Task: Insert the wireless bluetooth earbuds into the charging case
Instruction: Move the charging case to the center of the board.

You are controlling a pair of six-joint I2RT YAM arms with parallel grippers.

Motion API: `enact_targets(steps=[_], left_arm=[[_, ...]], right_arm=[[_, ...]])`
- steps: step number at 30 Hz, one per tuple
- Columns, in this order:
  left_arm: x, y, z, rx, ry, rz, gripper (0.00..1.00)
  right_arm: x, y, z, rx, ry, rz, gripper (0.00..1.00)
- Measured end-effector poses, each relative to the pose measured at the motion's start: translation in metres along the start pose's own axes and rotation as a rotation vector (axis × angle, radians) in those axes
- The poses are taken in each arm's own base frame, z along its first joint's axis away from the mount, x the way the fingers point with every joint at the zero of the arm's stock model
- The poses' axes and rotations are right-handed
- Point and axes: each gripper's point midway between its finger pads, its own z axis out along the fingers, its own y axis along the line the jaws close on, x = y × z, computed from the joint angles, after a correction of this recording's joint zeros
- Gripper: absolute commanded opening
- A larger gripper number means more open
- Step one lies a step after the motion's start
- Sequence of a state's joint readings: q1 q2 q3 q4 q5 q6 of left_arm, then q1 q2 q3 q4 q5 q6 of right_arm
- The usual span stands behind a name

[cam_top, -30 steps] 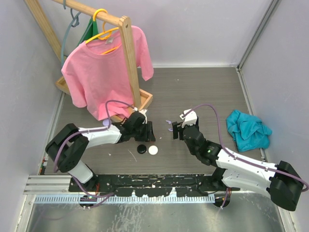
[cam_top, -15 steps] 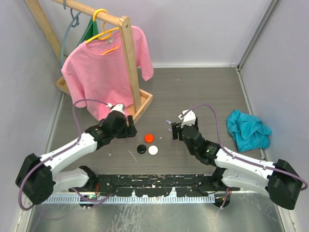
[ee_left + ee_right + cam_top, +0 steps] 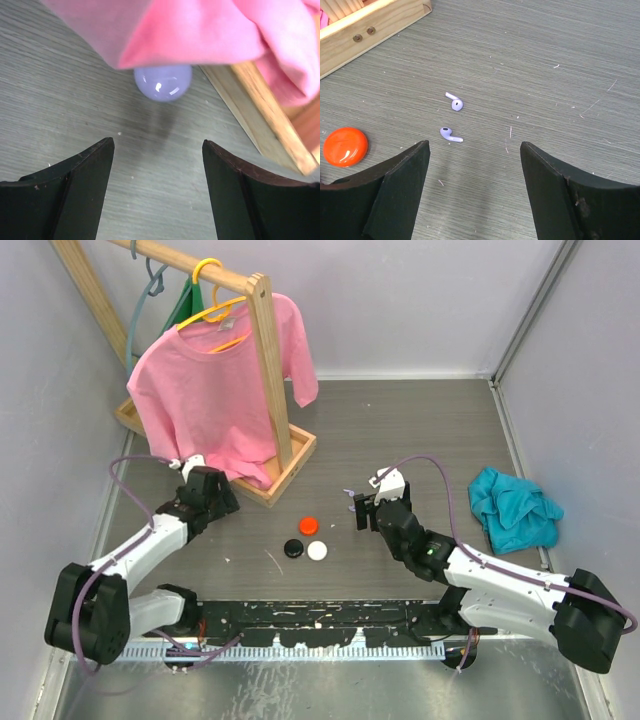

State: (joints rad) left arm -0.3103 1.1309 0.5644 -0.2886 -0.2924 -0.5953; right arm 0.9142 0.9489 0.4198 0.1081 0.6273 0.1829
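Two purple wireless bluetooth earbuds point(image 3: 455, 103) point(image 3: 450, 134) lie loose on the table, just ahead of my open right gripper point(image 3: 475, 146), left of its centre line; in the top view they are the earbuds point(image 3: 350, 498). An orange round case point(image 3: 308, 525) point(image 3: 345, 146), a black case point(image 3: 293, 548) and a white case point(image 3: 317, 550) lie shut between the arms. My left gripper point(image 3: 157, 145) point(image 3: 212, 496) stands open and empty, facing a purple round case point(image 3: 162, 82) that is half under the pink shirt's hem.
A pink T-shirt point(image 3: 215, 390) hangs from a wooden rack whose base frame point(image 3: 290, 455) point(image 3: 260, 117) lies right beside the purple case. A teal cloth point(image 3: 515, 508) is crumpled at the right. Grey walls close in the table on three sides.
The left gripper has opened, left the orange case on the table, and swung left to the shirt's hem. The right gripper has hardly moved and stands slightly wider.
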Motion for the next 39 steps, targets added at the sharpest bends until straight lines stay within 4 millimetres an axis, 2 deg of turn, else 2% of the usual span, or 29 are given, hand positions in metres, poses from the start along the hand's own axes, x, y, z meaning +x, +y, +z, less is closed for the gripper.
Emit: enact_targets(steps=[8, 15, 21, 30, 34, 39], left_arm=[[-0.001, 0.019, 0.034, -0.066, -0.053, -0.107, 0.72], [-0.018, 0.015, 0.056, -0.06, -0.123, -0.173, 0.7], [-0.031, 0.013, 0.067, -0.053, -0.159, -0.211, 0.63], [-0.032, 0.015, 0.07, -0.059, -0.151, -0.274, 0.43], [-0.025, 0.012, 0.064, -0.039, -0.109, -0.281, 0.4], [-0.004, 0.007, 0.045, 0.006, -0.002, -0.27, 0.38]], right_arm=[[-0.001, 0.0, -0.001, -0.001, -0.004, 0.003, 0.8], [-0.002, 0.0, -0.001, -0.001, -0.007, 0.005, 0.81], [-0.002, 0.0, -0.001, -0.001, -0.006, 0.004, 0.81], [0.0, 0.0, 0.0, -0.001, -0.001, 0.0, 0.82], [0.0, 0.0, 0.0, -0.001, -0.001, 0.0, 0.82], [0.0, 0.0, -0.001, -0.001, -0.001, 0.0, 0.82]])
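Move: The purple charging case sits about 6 cm ahead of the left hand, 3 cm to its left and 4 cm below, just under the pink shirt's hem, which hangs 2 to 3 cm farther out than the case. The wooden tray's near corner is some 10 cm right and 4 cm ahead of the left hand; the red case is about 21 cm right and 2 cm back. From the right hand the purple case lies roughly 38 cm left, 5 cm ahead and 11 cm lower. Forward and a little left, sinking about 3 cm at first, the open left hand reaches some 7 cm to the purple case beneath the shirt hem, turning about 15 degrees counter-clockwise. There the fingers close on the case's two sides; keeping that grip and staying low, the hand draws back about 3.5 cm and 2 cm right. ##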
